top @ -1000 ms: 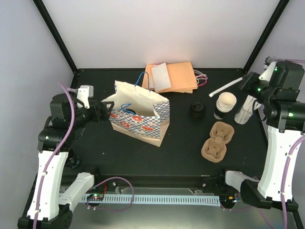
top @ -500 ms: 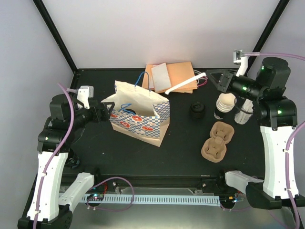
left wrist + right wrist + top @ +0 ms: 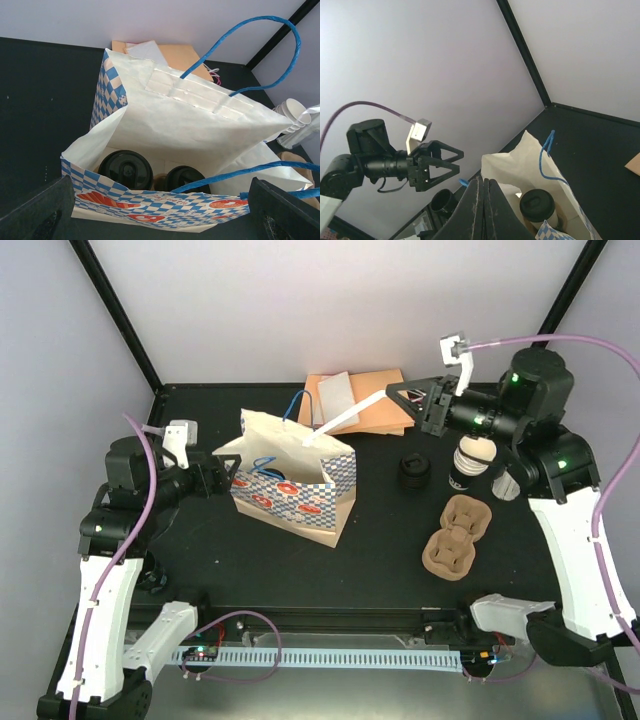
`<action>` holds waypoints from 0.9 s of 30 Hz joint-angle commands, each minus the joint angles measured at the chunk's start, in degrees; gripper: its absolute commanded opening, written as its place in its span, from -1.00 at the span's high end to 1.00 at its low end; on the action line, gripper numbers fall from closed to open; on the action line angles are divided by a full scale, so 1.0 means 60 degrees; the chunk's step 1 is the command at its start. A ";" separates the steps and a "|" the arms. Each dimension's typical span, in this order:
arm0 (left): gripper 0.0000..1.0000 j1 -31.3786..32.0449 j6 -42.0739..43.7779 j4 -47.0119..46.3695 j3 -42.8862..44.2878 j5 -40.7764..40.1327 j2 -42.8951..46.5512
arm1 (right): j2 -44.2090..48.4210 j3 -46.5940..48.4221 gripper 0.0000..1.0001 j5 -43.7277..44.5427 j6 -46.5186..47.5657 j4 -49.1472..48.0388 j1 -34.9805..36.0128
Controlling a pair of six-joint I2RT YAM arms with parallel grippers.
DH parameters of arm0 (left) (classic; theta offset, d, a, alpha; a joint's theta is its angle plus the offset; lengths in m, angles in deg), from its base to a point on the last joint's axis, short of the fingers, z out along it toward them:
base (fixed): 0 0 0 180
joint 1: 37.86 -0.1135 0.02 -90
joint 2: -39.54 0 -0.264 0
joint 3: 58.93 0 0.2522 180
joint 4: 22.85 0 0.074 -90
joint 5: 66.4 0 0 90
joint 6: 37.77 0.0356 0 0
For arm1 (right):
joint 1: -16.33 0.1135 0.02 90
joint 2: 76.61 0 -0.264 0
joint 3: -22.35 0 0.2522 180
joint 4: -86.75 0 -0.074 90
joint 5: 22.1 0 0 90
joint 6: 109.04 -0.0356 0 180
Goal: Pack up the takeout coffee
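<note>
A blue-checked paper bag (image 3: pixel 295 485) stands open left of centre. In the left wrist view two takeout coffees, their black lids (image 3: pixel 125 169) (image 3: pixel 187 180) up, sit side by side at the bottom of the bag (image 3: pixel 190 115). The right wrist view shows one of them (image 3: pixel 536 204). My left gripper (image 3: pixel 222 473) (image 3: pixel 160 220) is open at the bag's left end, and nothing lies between its fingers. My right gripper (image 3: pixel 388 394) (image 3: pixel 482 179) hangs right of the bag, shut on a white straw (image 3: pixel 345 418). The straw's far tip reaches over the bag's mouth.
A small black lidded thing (image 3: pixel 413 472) stands right of the bag. A stack of cream cups (image 3: pixel 472 458), a brown pulp carrier (image 3: pixel 458 537) and a clear plastic item (image 3: pixel 508 480) are at the right. Flat orange bags (image 3: pixel 375 405) lie at the back.
My right arm has swung left from the back right corner, carrying the white straw to the bag's mouth. The left arm and the bag have not moved.
</note>
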 commanded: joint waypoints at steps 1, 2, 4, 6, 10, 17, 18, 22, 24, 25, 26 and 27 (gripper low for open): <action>-0.95 -0.0005 0.0162 0.0021 0.0338 -0.0084 -0.0040 | -0.0123 -0.0271 0.97 0.1095 0.0531 -0.0614 0.0668; -0.95 -0.0009 0.0162 0.0003 0.0313 -0.0084 -0.0042 | -0.0139 -0.0412 0.97 0.1300 0.0621 -0.0781 0.0846; -0.95 -0.0015 0.0162 -0.0032 0.0259 -0.0068 -0.0057 | -0.0214 -0.0688 0.97 0.1725 0.0756 -0.1216 0.1244; -0.95 -0.0005 0.0174 -0.0051 0.0245 -0.0059 -0.0084 | -0.0381 -0.0810 0.98 0.2038 0.0900 -0.1394 0.1520; -0.95 -0.0009 0.0239 -0.0039 0.0249 -0.0113 -0.0101 | -0.0849 -0.0761 0.97 0.2997 0.1363 -0.1422 0.2059; -0.96 -0.0007 0.0274 -0.0071 0.0136 -0.0231 -0.0101 | -0.1300 -0.1102 0.97 0.5498 0.2248 -0.1974 0.2973; -0.96 -0.0014 0.0282 -0.0077 0.0125 -0.0242 -0.0114 | -0.1368 -0.1149 0.95 0.5590 0.2346 -0.2058 0.3039; -0.97 -0.0019 0.0340 -0.0068 0.0117 -0.0317 -0.0168 | -0.1681 -0.1065 0.06 0.5454 0.2641 -0.1952 0.3105; -0.97 -0.0015 0.0373 -0.0074 0.0121 -0.0335 -0.0188 | -0.1689 -0.1090 -0.06 0.5455 0.2666 -0.1905 0.3115; -0.97 -0.0010 0.0373 -0.0075 0.0117 -0.0337 -0.0201 | -0.1651 -0.1142 -0.09 0.5469 0.2684 -0.1916 0.3115; -0.96 -0.0005 0.0371 -0.0068 0.0117 -0.0337 -0.0216 | -0.1584 -0.1194 -0.11 0.5515 0.2697 -0.1910 0.3108; -0.97 -0.0005 0.0367 -0.0085 0.0117 -0.0345 -0.0218 | -0.1517 -0.1234 -0.12 0.5577 0.2699 -0.1899 0.3105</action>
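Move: The right hand, shut on the white straw, is high over the table: the open bag's middle is about 20 cm to its left, 10 cm ahead and 38 cm below. The flat paper bags lie about 32 cm ahead, 5 cm left; the black lids about 13 cm ahead, 7 cm right, both roughly 50 cm down. From the left hand, the bag is about 12 cm ahead, 12 cm right and 21 cm below. The right hand sinks about 8 cm, going left and forward towards the bag, then opens, releasing the straw. ##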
